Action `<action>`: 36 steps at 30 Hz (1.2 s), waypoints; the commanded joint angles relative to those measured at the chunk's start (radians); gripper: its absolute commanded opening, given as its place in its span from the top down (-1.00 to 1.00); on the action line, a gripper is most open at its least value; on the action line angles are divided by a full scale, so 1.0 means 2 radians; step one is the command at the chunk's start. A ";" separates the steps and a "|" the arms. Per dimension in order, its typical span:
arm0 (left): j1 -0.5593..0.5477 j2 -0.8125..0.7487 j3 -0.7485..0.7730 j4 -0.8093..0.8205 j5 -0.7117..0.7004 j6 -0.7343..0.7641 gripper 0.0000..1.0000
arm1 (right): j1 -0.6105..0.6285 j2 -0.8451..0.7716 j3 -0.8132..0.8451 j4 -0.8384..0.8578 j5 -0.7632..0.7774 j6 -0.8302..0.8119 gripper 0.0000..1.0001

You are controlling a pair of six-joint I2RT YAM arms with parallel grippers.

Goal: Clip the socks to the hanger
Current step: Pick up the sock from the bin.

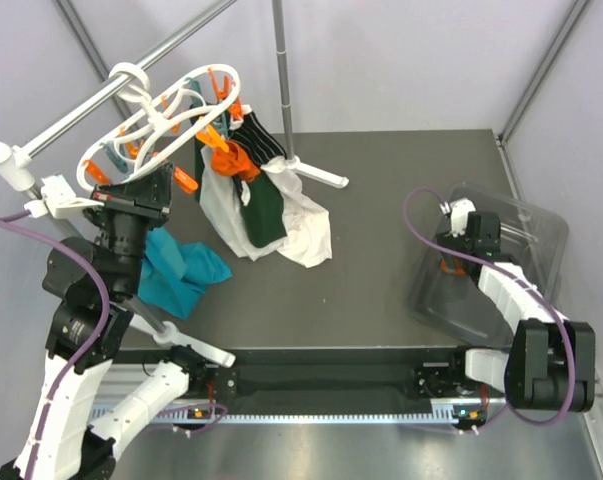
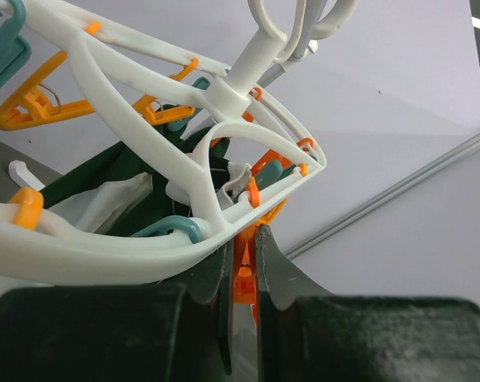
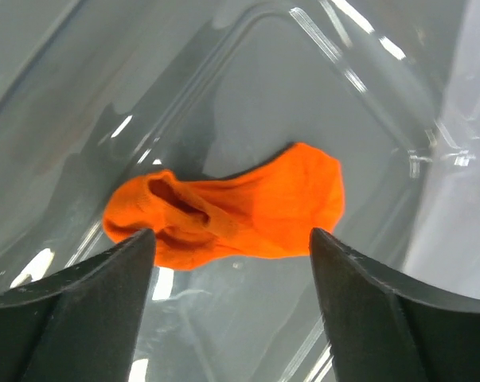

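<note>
The white oval hanger [image 1: 171,105] hangs by its hook from the grey rail, with orange clips dangling under its ring [image 2: 104,247]. My left gripper [image 2: 241,239] is right under the ring and shut on one orange clip [image 2: 244,274]. A dark striped sock [image 1: 261,135] and some orange fabric [image 1: 233,158] hang from clips on the far side. My right gripper [image 3: 232,232] is open inside the clear bin, its fingers on either side of and just above an orange sock [image 3: 240,207] lying on the bin floor. In the top view the right gripper [image 1: 449,250] points down into the bin.
Dark-green [image 1: 266,205] and white [image 1: 306,235] cloths hang from the hanger down to the table. A teal cloth [image 1: 181,265] lies by the left arm. The grey rail [image 1: 101,95] runs diagonally, with an upright pole [image 1: 281,70] and its foot beside it. The clear bin [image 1: 511,250] is at the right.
</note>
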 commanded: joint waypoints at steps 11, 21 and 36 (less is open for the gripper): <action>-0.003 0.020 -0.010 -0.068 0.041 -0.014 1.00 | -0.007 0.063 0.024 0.020 -0.012 -0.028 -0.34; -0.003 0.028 -0.008 -0.067 0.042 -0.010 1.00 | 0.000 0.142 0.051 -0.018 0.011 -0.031 0.10; -0.003 0.029 -0.011 -0.070 0.044 -0.015 1.00 | 0.010 -0.052 0.099 -0.074 0.074 0.117 1.00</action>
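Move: The orange sock lies flat on the bin floor, about 5 cm below the right hand and 2 cm ahead, between its spread fingers sideways. The bin's left wall stands some 7 cm to the left of the sock and level with it; the bin's far wall is roughly 12 cm beyond the sock. From the left hand, up at the hanger, the sock is some 53 cm to the right, 9 cm ahead and 46 cm lower. Onto the orange sock the right hand sinks about 4.5 cm, edging slightly forward near the bottom while its fingers tip some 10 degrees further down. The fingers close fully and pinch the sock near its middle, and the hand then lifts it quickly, about 7 cm up, the fingers tipping back up. ##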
